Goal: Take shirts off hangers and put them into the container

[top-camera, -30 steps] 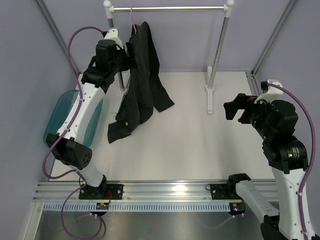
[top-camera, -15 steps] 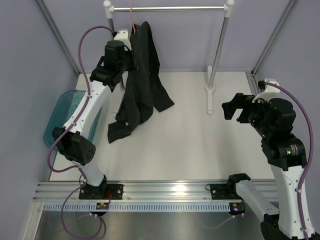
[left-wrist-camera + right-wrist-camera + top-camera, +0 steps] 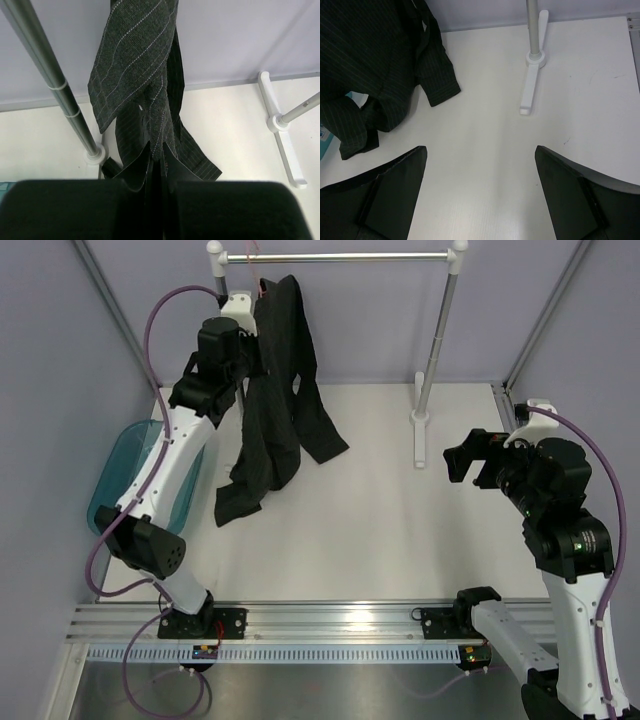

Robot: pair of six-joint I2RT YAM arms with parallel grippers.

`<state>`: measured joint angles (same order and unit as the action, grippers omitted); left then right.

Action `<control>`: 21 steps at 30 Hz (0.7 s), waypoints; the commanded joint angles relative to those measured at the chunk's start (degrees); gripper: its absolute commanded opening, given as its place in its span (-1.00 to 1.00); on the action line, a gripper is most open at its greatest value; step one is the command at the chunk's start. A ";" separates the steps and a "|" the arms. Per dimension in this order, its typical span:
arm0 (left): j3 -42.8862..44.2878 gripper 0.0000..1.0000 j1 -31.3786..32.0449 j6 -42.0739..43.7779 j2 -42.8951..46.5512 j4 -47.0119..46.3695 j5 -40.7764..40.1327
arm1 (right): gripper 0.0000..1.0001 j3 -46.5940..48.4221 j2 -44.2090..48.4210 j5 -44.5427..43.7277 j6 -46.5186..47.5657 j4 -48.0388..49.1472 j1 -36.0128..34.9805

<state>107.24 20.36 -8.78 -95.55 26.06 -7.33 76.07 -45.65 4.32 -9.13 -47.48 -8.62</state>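
Observation:
The black pinstriped shirt (image 3: 283, 380) hangs from the pink wire hanger (image 3: 249, 257) at the left end of the rail, its lower part trailing on the table. My left gripper (image 3: 256, 358) is shut on a fold of the shirt (image 3: 142, 70) high up, the fabric pinched between its fingertips (image 3: 158, 156). The teal container (image 3: 112, 476) sits at the table's left edge, partly hidden behind the left arm. My right gripper (image 3: 463, 462) hovers open over bare table at the right, nothing between its fingers (image 3: 480, 155); the shirt (image 3: 365, 60) lies off to its left.
The metal rail (image 3: 340, 256) spans the back on two posts; the right post (image 3: 436, 335) and its white foot (image 3: 532, 85) stand between the arms. The left post (image 3: 50, 75) is close beside the shirt. Grey walls close in left, right and back.
My left gripper has closed on the shirt fabric. The hanger's hook and the shirt's top have shifted a little left along the rail. The right arm has held still.

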 commanded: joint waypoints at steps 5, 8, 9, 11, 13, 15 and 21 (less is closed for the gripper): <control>1.92 -1.00 1.00 2.97 9.23 -6.56 0.74 | 0.99 0.57 1.44 3.24 2.53 -1.21 -0.52; 0.34 -1.00 1.44 2.89 11.52 -5.06 1.79 | 0.99 0.83 1.79 3.85 2.71 -1.12 -0.52; -1.14 -1.00 1.52 2.63 13.18 -4.10 2.14 | 0.99 0.92 2.14 4.29 2.80 -1.03 -0.52; -2.91 -1.00 2.23 1.92 14.94 -3.22 3.02 | 0.99 1.53 2.14 6.30 3.49 -1.38 -0.43; -5.45 -1.00 3.45 2.01 17.75 -1.90 3.99 | 0.99 2.24 2.14 7.54 3.85 -1.47 -0.43; -7.04 -1.00 4.25 2.10 19.60 -0.76 5.48 | 0.99 2.59 2.40 8.95 4.47 -1.12 -0.52; -12.14 -1.00 9.51 0.16 24.35 1.35 9.18 | 0.99 3.90 1.44 12.12 4.65 0.02 -0.43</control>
<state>96.12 27.42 -7.62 -73.84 30.09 -1.98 77.49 -43.88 12.67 -6.17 -48.29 -8.62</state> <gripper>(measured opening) 0.048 0.993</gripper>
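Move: The dark shirt is already pinched in the shut left fingers; its middle hangs some 4 cm ahead of that hand, 5 cm to its right and 8 cm lower. The hanger's pink hook is roughly 6 cm ahead and 22 cm above, and the rack's left post rises about 7 cm ahead and 7 cm to the left. The container lies around 32 cm left, 10 cm back and 35 cm below. From the open right hand, the shirt's middle is about 28 cm ahead, 45 cm left and 8 cm lower. The shirt, still gripped in the shut fingers of the left hand, is first lifted about 6 cm while the hand tips up a little, then drawn back towards the robot and away from the rack, some 13 cm in all, the hand turning clockwise towards the end. The open right hand eases 2 to 3 cm back and left, turning slightly counter-clockwise. ##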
